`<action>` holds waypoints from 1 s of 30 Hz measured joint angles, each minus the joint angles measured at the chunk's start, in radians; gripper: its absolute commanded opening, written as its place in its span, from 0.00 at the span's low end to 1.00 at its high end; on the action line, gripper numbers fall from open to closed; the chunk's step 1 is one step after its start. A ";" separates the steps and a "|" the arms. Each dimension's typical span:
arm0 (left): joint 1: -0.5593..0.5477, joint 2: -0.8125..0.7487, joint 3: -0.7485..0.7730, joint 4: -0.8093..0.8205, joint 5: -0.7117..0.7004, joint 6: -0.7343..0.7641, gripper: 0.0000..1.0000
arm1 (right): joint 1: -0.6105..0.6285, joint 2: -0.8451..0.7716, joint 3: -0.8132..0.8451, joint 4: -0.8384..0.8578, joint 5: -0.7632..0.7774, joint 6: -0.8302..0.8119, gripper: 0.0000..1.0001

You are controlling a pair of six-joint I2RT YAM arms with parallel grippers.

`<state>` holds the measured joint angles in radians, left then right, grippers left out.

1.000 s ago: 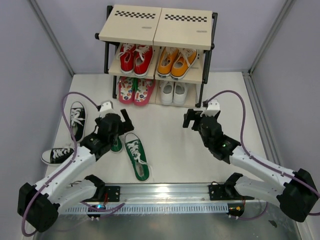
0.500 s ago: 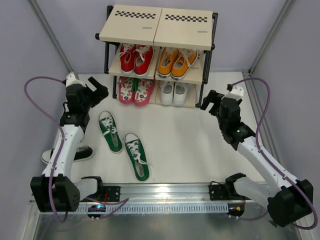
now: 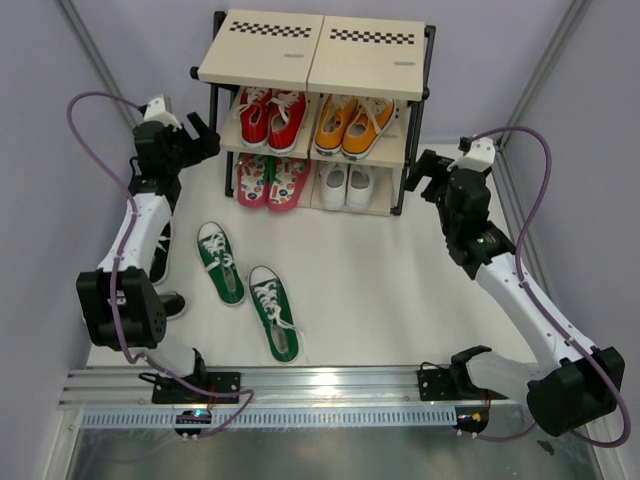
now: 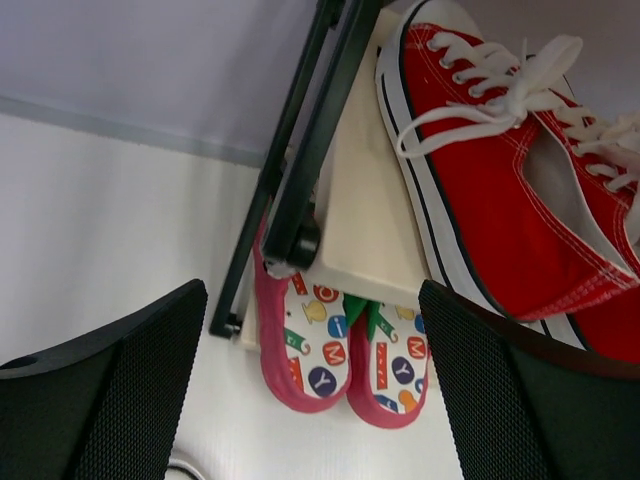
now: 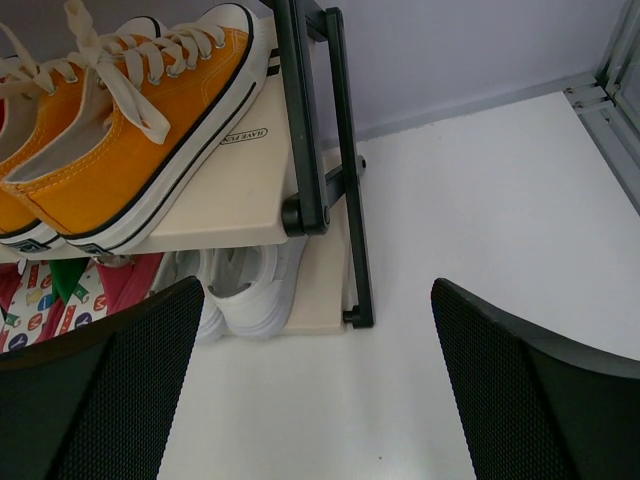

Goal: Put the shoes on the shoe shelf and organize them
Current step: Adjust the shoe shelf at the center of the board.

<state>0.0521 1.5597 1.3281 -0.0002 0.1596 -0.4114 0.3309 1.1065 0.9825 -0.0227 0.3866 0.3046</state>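
The shoe shelf [image 3: 262, 60] stands at the back. Pink flip-flops [image 3: 270, 181] and small white shoes [image 3: 346, 185] sit on its bottom tier. Two green sneakers [image 3: 221, 263] [image 3: 274, 313] lie apart on the floor. The black sneakers [image 3: 160, 256] lie at the left, mostly hidden behind my left arm. My left gripper [image 3: 200, 136] hovers open and empty by the shelf's left post, with the flip-flops [image 4: 340, 352] below between its fingers. By the right post my right gripper [image 3: 421, 172] is open and empty, near the white shoes [image 5: 245, 290].
A red pair [image 3: 270, 116] and an orange pair [image 3: 355, 122] fill the middle tier. The shelf's black frame [image 4: 312, 150] [image 5: 322, 130] is close to both grippers. Grey walls close in on both sides, and a metal rail [image 3: 320, 385] runs along the near edge.
My left arm has swung from the green sneakers up and back to the shelf's left post. My right arm has risen from mid-floor to the shelf's right post.
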 measured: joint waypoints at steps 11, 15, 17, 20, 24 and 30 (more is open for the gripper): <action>0.039 0.231 0.136 0.130 0.087 -0.008 0.77 | -0.021 0.028 0.011 0.006 -0.001 -0.021 0.99; 0.039 0.299 0.193 0.148 0.134 -0.020 0.72 | -0.025 0.028 0.013 0.006 0.000 -0.024 0.99; 0.039 0.325 0.225 0.156 0.152 -0.023 0.69 | -0.026 0.028 0.013 0.003 0.000 -0.023 0.99; 0.039 0.352 0.268 0.169 0.168 -0.027 0.64 | -0.027 0.028 0.013 0.003 0.002 -0.021 1.00; 0.039 0.364 0.293 0.182 0.177 -0.029 0.62 | -0.027 0.028 0.013 -0.002 0.003 -0.018 0.99; 0.039 0.395 0.306 0.197 0.187 -0.034 0.56 | -0.027 0.028 0.013 -0.022 0.014 -0.018 1.00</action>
<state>0.0910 1.9545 1.6341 0.1970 0.3466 -0.4450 0.3035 1.1347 0.9951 -0.0448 0.4007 0.2871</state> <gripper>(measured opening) 0.589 0.994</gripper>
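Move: The shoe shelf's left front post rises about 13 cm ahead of the left hand and some 2 cm to its right, roughly level with it. The red shoes on the middle tier sit about 14 cm to the right of the post and level with it front to back; the patterned slippers are also some 14 cm right of the post, but roughly 20 cm lower. From the right hand, that post lies about 19 cm ahead and 53 cm to the left. Forward about 10 cm, quick at first and then easing off, the left hand runs up to the shoe shelf's left post, with a small dip on the way, turning some 10 degrees clockwise and tipping slightly up. Its fingers, wide apart at first, close by about a third with the post between them; whether the pads touch can't be seen. ##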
